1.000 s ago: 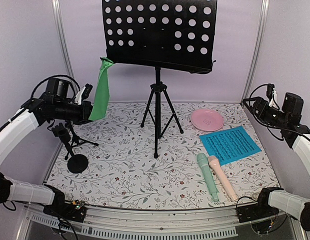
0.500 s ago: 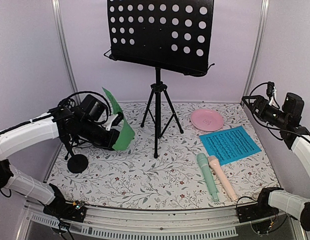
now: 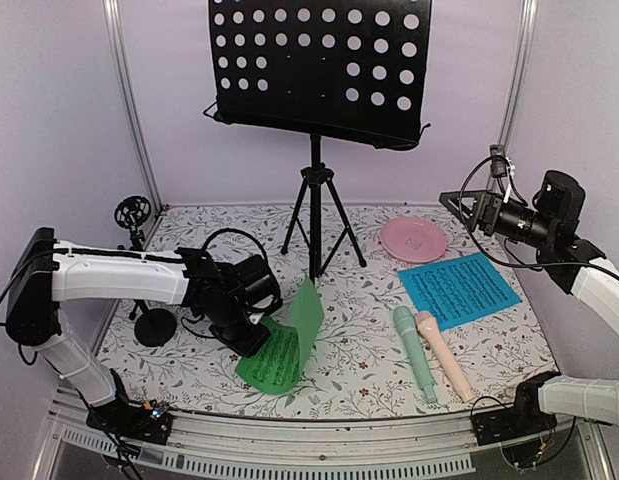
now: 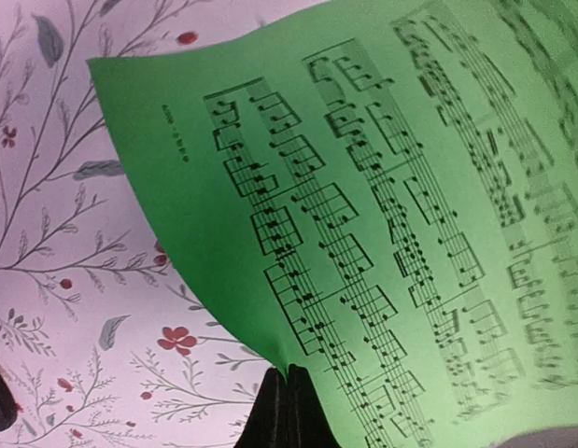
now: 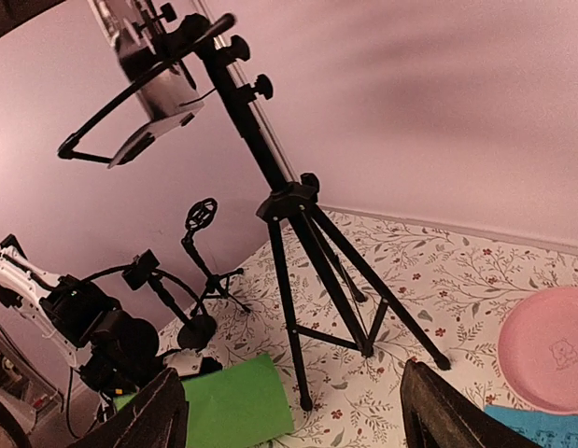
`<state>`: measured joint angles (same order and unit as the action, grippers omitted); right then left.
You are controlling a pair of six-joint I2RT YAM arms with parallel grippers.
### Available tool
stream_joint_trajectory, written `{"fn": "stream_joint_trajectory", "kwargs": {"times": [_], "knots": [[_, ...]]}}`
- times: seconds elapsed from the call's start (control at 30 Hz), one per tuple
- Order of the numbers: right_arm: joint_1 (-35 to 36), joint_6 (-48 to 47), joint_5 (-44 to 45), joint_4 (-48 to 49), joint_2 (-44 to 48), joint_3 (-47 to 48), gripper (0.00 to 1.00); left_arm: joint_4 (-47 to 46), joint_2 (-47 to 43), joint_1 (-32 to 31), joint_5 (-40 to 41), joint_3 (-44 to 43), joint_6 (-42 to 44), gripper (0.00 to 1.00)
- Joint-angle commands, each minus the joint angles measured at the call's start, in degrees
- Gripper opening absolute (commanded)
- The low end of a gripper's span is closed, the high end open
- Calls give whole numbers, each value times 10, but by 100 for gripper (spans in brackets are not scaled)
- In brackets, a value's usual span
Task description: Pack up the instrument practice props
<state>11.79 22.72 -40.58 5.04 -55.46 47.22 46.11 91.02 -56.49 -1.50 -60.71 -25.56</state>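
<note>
My left gripper (image 3: 257, 338) is shut on the edge of the green sheet-music page (image 3: 289, 342), which curls up from the cloth at the front centre; the page fills the left wrist view (image 4: 382, 215). My right gripper (image 3: 467, 207) is open and empty, raised at the right, facing the black music desk (image 3: 319, 70) and its tripod (image 5: 307, 280). The blue page (image 3: 459, 289) lies flat on the right. The mint-green microphone (image 3: 413, 353) and the pale-pink microphone (image 3: 444, 355) lie side by side below it. Two black mic supports (image 3: 152, 322) (image 3: 132, 215) stand at the left.
A round pink dish (image 3: 413, 240) sits behind the blue page. The floral cloth (image 3: 359, 300) covers the table. Purple walls and metal posts (image 3: 129, 100) close the back and sides. A metal rail (image 3: 319, 440) runs along the front edge.
My left arm has carried the green page from beside the music desk down and right to the front centre of the cloth. My right gripper has swung left toward the stand.
</note>
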Motion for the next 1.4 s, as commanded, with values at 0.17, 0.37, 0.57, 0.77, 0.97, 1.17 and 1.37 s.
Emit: {"fn": "stream_joint_trajectory", "kwargs": {"times": [0.17,0.37,0.57,0.77,0.97,1.17,1.37], "knots": [[105,-117,35,74,-20,5,82,29,-11,-30,177,57,-55,0],[165,-83,86,97,-47,13,82,-34,-60,-25,145,128,-80,2],[226,-125,152,153,-92,24,82,-91,-84,-12,147,171,-106,26],[271,-155,202,202,-186,73,82,-129,-123,11,159,196,-117,88],[315,-181,302,329,-257,77,82,-144,-175,37,171,207,-106,99],[329,-168,357,426,-300,73,83,-157,-232,59,184,222,-89,99],[341,-167,403,478,-292,31,83,-175,-264,67,201,233,-57,99]]}}
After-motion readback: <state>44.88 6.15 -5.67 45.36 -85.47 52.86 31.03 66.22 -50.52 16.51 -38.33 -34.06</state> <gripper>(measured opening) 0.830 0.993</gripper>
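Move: The left hand, its fingers shut on the green sheet's left edge, has the bare tabletop for the sheet about 11 cm back, 4 cm right and 5 cm below; the round-based stand is some 21 cm left and 8 cm ahead, the music stand's near foot 13 cm ahead and 10 cm right. From the empty right hand, the music stand's post is roughly 16 cm ahead and 25 cm left at its height; the pink plate lies 23 cm ahead, 2 cm left, 33 cm below. The left fingers keep their pinch on the green sheet's edge while the hand carries it about 7 cm left and a few centimetres down to the table; there they open wide, let go, and the hand lifts off up and forward. Meanwhile the right hand, fingers still open, sweeps some 17 cm left towards the music stand's post, first drawing slightly back, then forward, its fingertips tilting up. ##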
